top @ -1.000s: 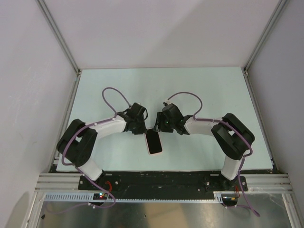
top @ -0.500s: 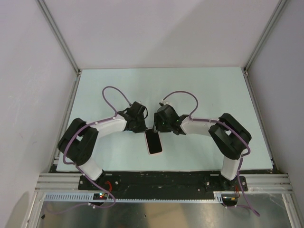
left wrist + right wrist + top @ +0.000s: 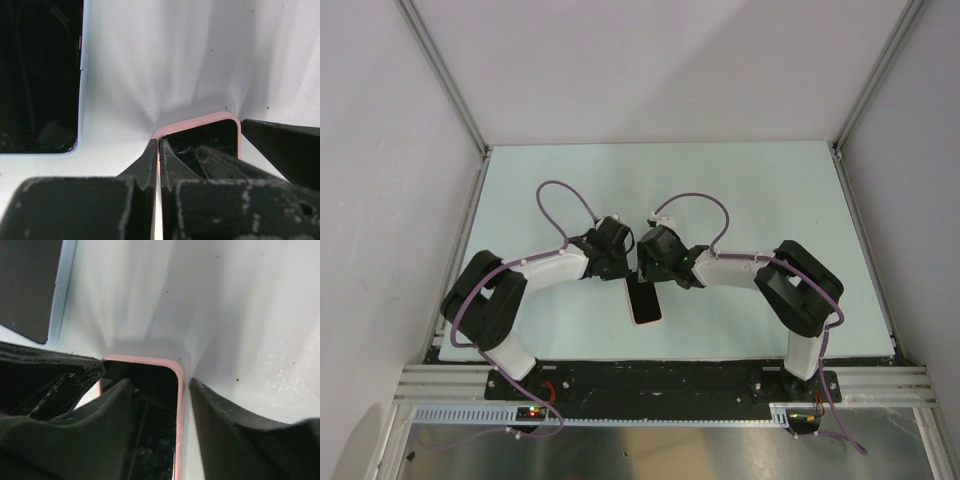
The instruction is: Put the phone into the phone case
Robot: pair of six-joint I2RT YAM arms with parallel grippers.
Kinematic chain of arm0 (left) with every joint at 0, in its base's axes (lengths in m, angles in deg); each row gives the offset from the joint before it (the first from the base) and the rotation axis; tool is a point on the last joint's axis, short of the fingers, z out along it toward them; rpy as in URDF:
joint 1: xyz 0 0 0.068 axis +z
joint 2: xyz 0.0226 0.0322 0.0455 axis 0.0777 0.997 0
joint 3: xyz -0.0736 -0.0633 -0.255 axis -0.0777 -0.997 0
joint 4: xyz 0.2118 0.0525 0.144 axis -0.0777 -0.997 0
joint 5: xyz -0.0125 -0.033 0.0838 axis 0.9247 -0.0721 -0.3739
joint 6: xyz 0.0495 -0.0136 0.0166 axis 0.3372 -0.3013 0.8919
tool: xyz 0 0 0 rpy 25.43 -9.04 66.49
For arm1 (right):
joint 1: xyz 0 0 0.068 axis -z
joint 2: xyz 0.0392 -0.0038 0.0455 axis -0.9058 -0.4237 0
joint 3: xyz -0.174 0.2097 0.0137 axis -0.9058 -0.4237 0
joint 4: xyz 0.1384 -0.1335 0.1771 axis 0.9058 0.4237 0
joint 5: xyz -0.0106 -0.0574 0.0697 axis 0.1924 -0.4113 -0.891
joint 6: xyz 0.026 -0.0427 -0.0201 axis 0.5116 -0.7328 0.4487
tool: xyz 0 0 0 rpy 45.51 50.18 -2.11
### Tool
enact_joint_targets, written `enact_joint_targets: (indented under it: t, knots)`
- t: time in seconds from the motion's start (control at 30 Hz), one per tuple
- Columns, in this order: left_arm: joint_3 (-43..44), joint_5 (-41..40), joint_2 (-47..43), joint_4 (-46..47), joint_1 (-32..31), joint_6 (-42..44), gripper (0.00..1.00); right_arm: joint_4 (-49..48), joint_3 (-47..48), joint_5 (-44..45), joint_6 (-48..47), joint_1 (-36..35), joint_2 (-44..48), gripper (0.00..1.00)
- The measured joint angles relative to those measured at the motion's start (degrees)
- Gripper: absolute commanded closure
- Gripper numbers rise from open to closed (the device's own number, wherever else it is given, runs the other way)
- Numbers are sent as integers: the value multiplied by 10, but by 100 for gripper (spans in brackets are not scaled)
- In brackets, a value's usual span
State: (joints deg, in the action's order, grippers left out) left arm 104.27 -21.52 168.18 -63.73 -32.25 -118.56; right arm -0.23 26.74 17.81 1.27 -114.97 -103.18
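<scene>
The phone case (image 3: 645,322) lies near the table's front middle and shows as a salmon-pink rim (image 3: 200,119). Inside the rim sits the phone (image 3: 642,300), its glossy black screen (image 3: 150,375) facing up. My left gripper (image 3: 159,142) is shut on the case's left rim, close to the far corner. My right gripper (image 3: 160,384) is open and straddles the right rim at the same end. One of its fingers hangs over the screen and the other stands outside, above the table. The near part of the case is hidden in both wrist views.
A dark slab (image 3: 40,75) with a pale blue edge lies on the table beyond and left of the case. The right wrist view shows this slab (image 3: 25,285) too, but my left wrist hides it from above. Frame posts and walls bound the pale table (image 3: 770,200).
My left gripper has closed onto the case's rim. My right gripper has slid left, toward the left gripper and over the case's far end. The case has stayed put.
</scene>
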Motion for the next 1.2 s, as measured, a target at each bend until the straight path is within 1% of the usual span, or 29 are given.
enact_joint_targets:
  t: [0.03,0.1,0.2,0.27,0.33,0.5,0.67,0.87,1.07,1.2]
  knots:
    - [0,0,0,0,0,0,96,1,0,0,0,-1,2,31]
    - [0,1,-2,-2,1,0,88,11,-2,0,-3,-1,11,24]
    - [0,17,-3,-3,2,0,77,41,-9,4,-4,-1,29,17]
    - [0,30,-9,-8,4,0,72,64,-14,12,0,-7,40,13]
    - [2,42,-19,-11,9,0,69,84,-17,28,7,-24,47,9]
    - [9,63,-54,-18,37,5,66,110,-21,77,39,-88,52,5]
    - [17,76,-66,-17,55,5,65,118,-22,103,61,-120,52,2]
    - [18,89,-66,-16,56,5,63,120,-25,128,81,-141,52,1]
    - [18,89,-67,-16,56,5,60,121,-27,133,88,-148,54,2]
    - [18,89,-77,-16,56,5,60,137,-10,148,93,-158,39,3]
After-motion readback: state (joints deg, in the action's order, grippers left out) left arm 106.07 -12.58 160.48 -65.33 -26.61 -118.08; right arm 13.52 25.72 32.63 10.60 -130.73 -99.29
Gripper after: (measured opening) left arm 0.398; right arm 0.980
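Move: Behind the right hand lies the middle of the phone in its pink case, about 6 cm back, 1 cm to its left and roughly 1 cm below. From the left hand, whose shut fingertips are at the case's far left corner, that middle is about 7 cm back and 4 cm to the right. A second phone in a pale blue case lies some 10 cm ahead and 15 cm to the left of the right hand. Drawing back about 9 cm along the phone at nearly constant height, the right hand spreads its half-open fingers fully, swinging briefly some 2 cm to its right and returning, until they stand either side of the phone's near half. Meanwhile the left fingertips come free of the far left corner, rising some 5 cm and easing slightly forward as they part. ##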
